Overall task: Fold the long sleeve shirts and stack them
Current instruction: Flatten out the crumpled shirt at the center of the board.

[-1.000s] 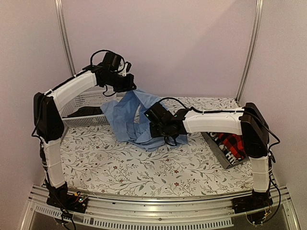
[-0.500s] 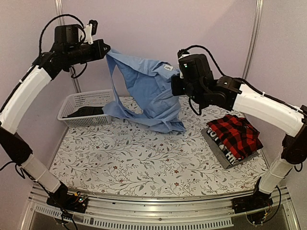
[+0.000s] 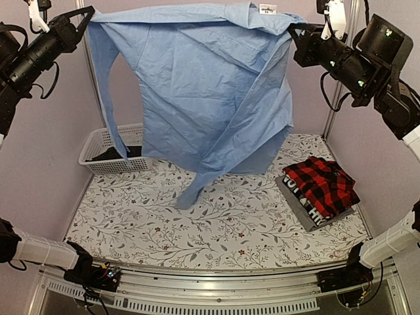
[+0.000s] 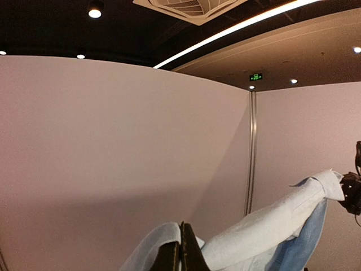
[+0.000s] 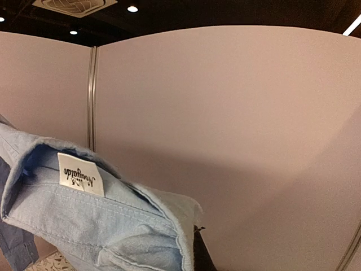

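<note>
The light blue shirt (image 3: 197, 92) hangs spread out high above the table, stretched between both arms. My left gripper (image 3: 86, 14) is shut on its top left corner, seen as pale cloth (image 4: 163, 240) pinched at my left gripper (image 4: 181, 243). My right gripper (image 3: 296, 34) is shut on the top right corner by the collar, where the white label (image 5: 77, 174) shows; my right gripper (image 5: 194, 248) is mostly hidden by the cloth only in its own wrist view. One sleeve (image 3: 190, 193) dangles down to the table. A folded red-and-black plaid shirt (image 3: 323, 184) lies on a folded grey shirt (image 3: 308, 213) at the right.
A white lattice basket (image 3: 98, 154) with dark cloth inside stands at the back left. The floral tablecloth (image 3: 216, 230) covers the table. Metal posts (image 3: 342, 72) and pale walls close in the back.
Both arms have risen high and spread apart, lifting the blue shirt from a bunch near the table into a wide hanging sheet. The right gripper has closed on its corner.
</note>
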Controlling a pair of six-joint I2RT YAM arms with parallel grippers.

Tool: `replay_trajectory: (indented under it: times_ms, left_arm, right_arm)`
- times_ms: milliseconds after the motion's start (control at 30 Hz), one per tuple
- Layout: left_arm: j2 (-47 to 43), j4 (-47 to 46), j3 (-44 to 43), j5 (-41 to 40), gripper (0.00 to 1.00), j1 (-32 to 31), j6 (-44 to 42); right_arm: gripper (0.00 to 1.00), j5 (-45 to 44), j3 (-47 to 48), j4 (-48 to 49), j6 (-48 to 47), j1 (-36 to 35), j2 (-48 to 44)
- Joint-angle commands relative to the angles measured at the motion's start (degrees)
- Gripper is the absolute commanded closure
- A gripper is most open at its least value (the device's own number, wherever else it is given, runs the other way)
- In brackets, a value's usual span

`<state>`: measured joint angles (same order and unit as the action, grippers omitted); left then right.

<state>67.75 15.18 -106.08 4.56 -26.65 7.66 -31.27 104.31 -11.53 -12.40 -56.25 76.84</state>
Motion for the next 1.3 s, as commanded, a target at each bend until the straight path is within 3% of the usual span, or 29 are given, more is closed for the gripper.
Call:
replay_trajectory:
  times_ms: [0,100,267,433,600,733,900,1033,1100,1200,1267]
  left_arm:
    - [-1.89,-3.83,-0.37,2.94,1.00,-0.40,-1.73]
    - [-2.24,-2.80,-2.76,3.35,1.00,-0.34,-1.40]
    - [1.94,4.06,-5.25,-2.24,1.00,-0.21,-1.05]
    - [12.99,17.49,-7.96,-4.34,1.00,3.01,6.14]
    - [20.14,19.34,7.54,1.61,1.00,12.06,13.40]
    - [25.34,14.32,21.41,2.23,1.00,16.31,14.92]
    - [32.39,12.37,23.64,4.75,1.00,17.62,14.71]
    - [34.88,13.34,22.72,4.57,1.00,17.60,14.92]
    - [34.80,13.18,22.97,4.96,1.00,17.62,15.18]
    - [34.57,13.11,23.37,5.37,1.00,17.56,15.24]
    - [34.29,13.60,23.17,5.31,0.92,17.37,15.32]
  right_arm:
    - [1.00,9.42,6.38,-1.59,-2.34,0.17,-1.59]
    - [1.00,12.17,10.93,-4.76,-1.44,0.18,-0.98]
    - [1.00,9.59,14.99,-9.15,-0.77,1.00,2.34]
    - [1.00,28.84,10.36,-15.77,11.29,16.58,9.84]
    - [1.00,42.43,-1.20,-10.73,20.47,25.27,19.71]
    - [1.00,47.00,-2.72,-7.47,24.61,29.08,31.13]
    - [1.00,45.09,3.75,-8.38,27.68,30.49,45.90]
    - [1.00,44.53,7.56,-9.98,28.49,30.45,51.78]
    - [0.91,43.96,7.50,-10.65,28.74,30.50,52.49]
    - [0.63,41.13,7.40,-13.01,29.01,30.20,51.72]
    - [0.49,37.66,7.20,-14.97,28.24,29.29,50.02]
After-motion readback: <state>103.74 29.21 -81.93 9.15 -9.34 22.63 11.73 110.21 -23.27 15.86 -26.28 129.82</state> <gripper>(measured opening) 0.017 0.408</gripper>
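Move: Both hands still pinch the blue shirt by its shoulders, high up. From the left hand, the board's centre lies about 14 cm ahead, 26 cm right and 65 cm below, with the basket 30 cm ahead, 16 cm left and 60 cm below. From the right hand, the board's centre is some 12 cm ahead, 16 cm left and 60 cm down; the folded stack is 7 cm ahead, 23 cm right and 57 cm down. Both arms first draw the hanging shirt a few centimetres back and up, then swing it fast down and forward over the board, dropping over 50 cm from the top while the hands go from pointing slightly upward to steeply down, the left turning by nearly 80 degrees. The hands stop low over the far part of the board, the left at the basket's near right corner and still pinching its shoulder, the right short of the far edge, where its fingers open partway at the collar-side shoulder. ##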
